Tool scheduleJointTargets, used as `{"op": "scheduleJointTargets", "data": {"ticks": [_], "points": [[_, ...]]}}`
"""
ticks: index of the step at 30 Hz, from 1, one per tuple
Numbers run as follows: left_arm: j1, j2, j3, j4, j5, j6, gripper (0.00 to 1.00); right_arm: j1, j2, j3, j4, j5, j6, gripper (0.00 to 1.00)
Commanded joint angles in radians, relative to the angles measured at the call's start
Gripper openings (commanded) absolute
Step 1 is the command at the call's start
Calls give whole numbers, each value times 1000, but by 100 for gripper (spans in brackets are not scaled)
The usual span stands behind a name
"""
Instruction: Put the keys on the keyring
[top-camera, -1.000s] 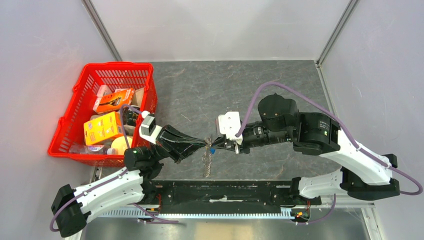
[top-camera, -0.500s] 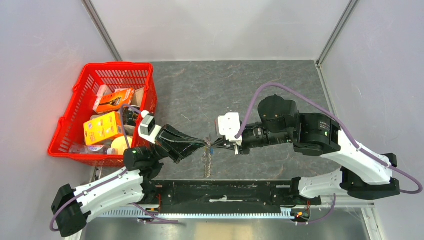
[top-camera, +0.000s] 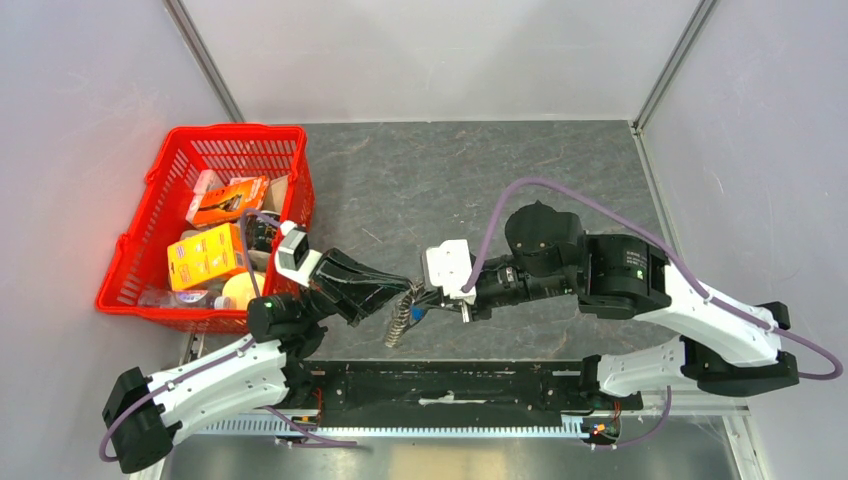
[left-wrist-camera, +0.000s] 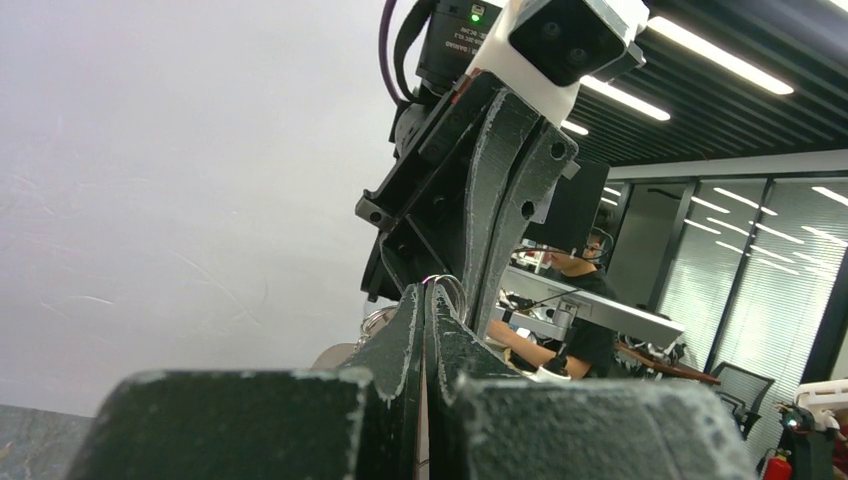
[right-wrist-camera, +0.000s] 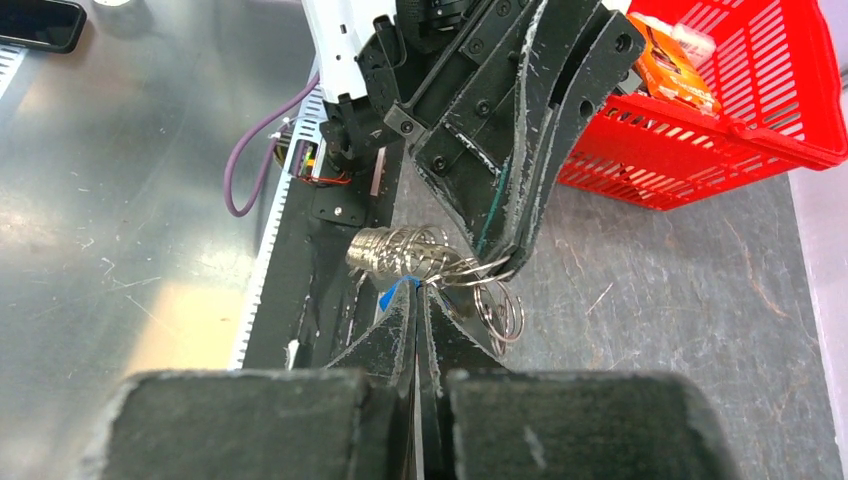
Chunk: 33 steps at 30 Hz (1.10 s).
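Note:
My left gripper (top-camera: 408, 290) and right gripper (top-camera: 426, 300) meet tip to tip above the table's near middle. The left one is shut on the keyring's thin silver loop (left-wrist-camera: 451, 291). The keyring's chain (top-camera: 399, 321) hangs below, slanting left; it shows bunched in the right wrist view (right-wrist-camera: 402, 250). The right gripper (right-wrist-camera: 415, 297) is shut on the blue-headed key (right-wrist-camera: 394, 294), of which only a blue sliver shows. Small silver rings (right-wrist-camera: 501, 306) hang beside its tips. The left gripper's fingers (right-wrist-camera: 520, 190) come in from below there. The yellow-gold key is hidden.
A red basket (top-camera: 142, 230) with orange and yellow packages stands at the left, close behind the left arm; it also shows in the right wrist view (right-wrist-camera: 760, 110). A black base rail (top-camera: 450, 385) runs along the near edge. Grey walls enclose the table.
The right gripper has shifted a little left and toward the near edge, still joined to the left one. The hanging chain has swung from straight down to slanting left.

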<state>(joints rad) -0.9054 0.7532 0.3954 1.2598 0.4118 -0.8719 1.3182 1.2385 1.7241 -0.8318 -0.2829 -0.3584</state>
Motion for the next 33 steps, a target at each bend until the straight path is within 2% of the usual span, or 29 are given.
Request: {"op": "scheduleJointTargets", "data": {"ticks": [1, 11, 15, 21, 27, 33], "points": [[0, -8, 34, 27, -97, 5, 2, 40, -5, -24, 39, 3, 12, 0], [0, -15, 21, 26, -131, 5, 2, 101, 16, -16, 30, 126, 5, 0], [0, -27, 19, 13, -131, 7, 2, 104, -8, -2, 30, 158, 33, 14], [0, -46, 14, 4, -133, 11, 2, 103, -75, 13, 23, 180, 95, 27], [0, -56, 14, 2, -137, 15, 2, 103, -149, 18, 40, 229, 157, 31], [0, -54, 21, 4, -136, 14, 2, 104, -96, 76, 42, 309, 219, 31]]}}
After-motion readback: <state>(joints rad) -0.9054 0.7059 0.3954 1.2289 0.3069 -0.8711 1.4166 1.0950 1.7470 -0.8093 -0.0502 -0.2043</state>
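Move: The keyring's rings, still clamped at the left fingertips, lie about 2 cm to the left of the right hand, 2 cm farther out and 1 cm higher. The blue key sits roughly 1 cm left, 2 cm back and 1 cm below the right hand, and the keyring's coil hangs some 3 cm left and 3 cm back, about 3 cm lower. From the left hand, the rings are directly at the tips, about 1 cm to the right. Ease the right fingertips, still pinching thin ring wire beside the blue key, about 1 cm left towards the left gripper, then open them and let go. Withdraw right and upward from the keyring, about 5–6 cm each way, lifting the fingertips some 10 degrees. Keep the left gripper shut on the rings and raise it slightly, drifting left and forward. ##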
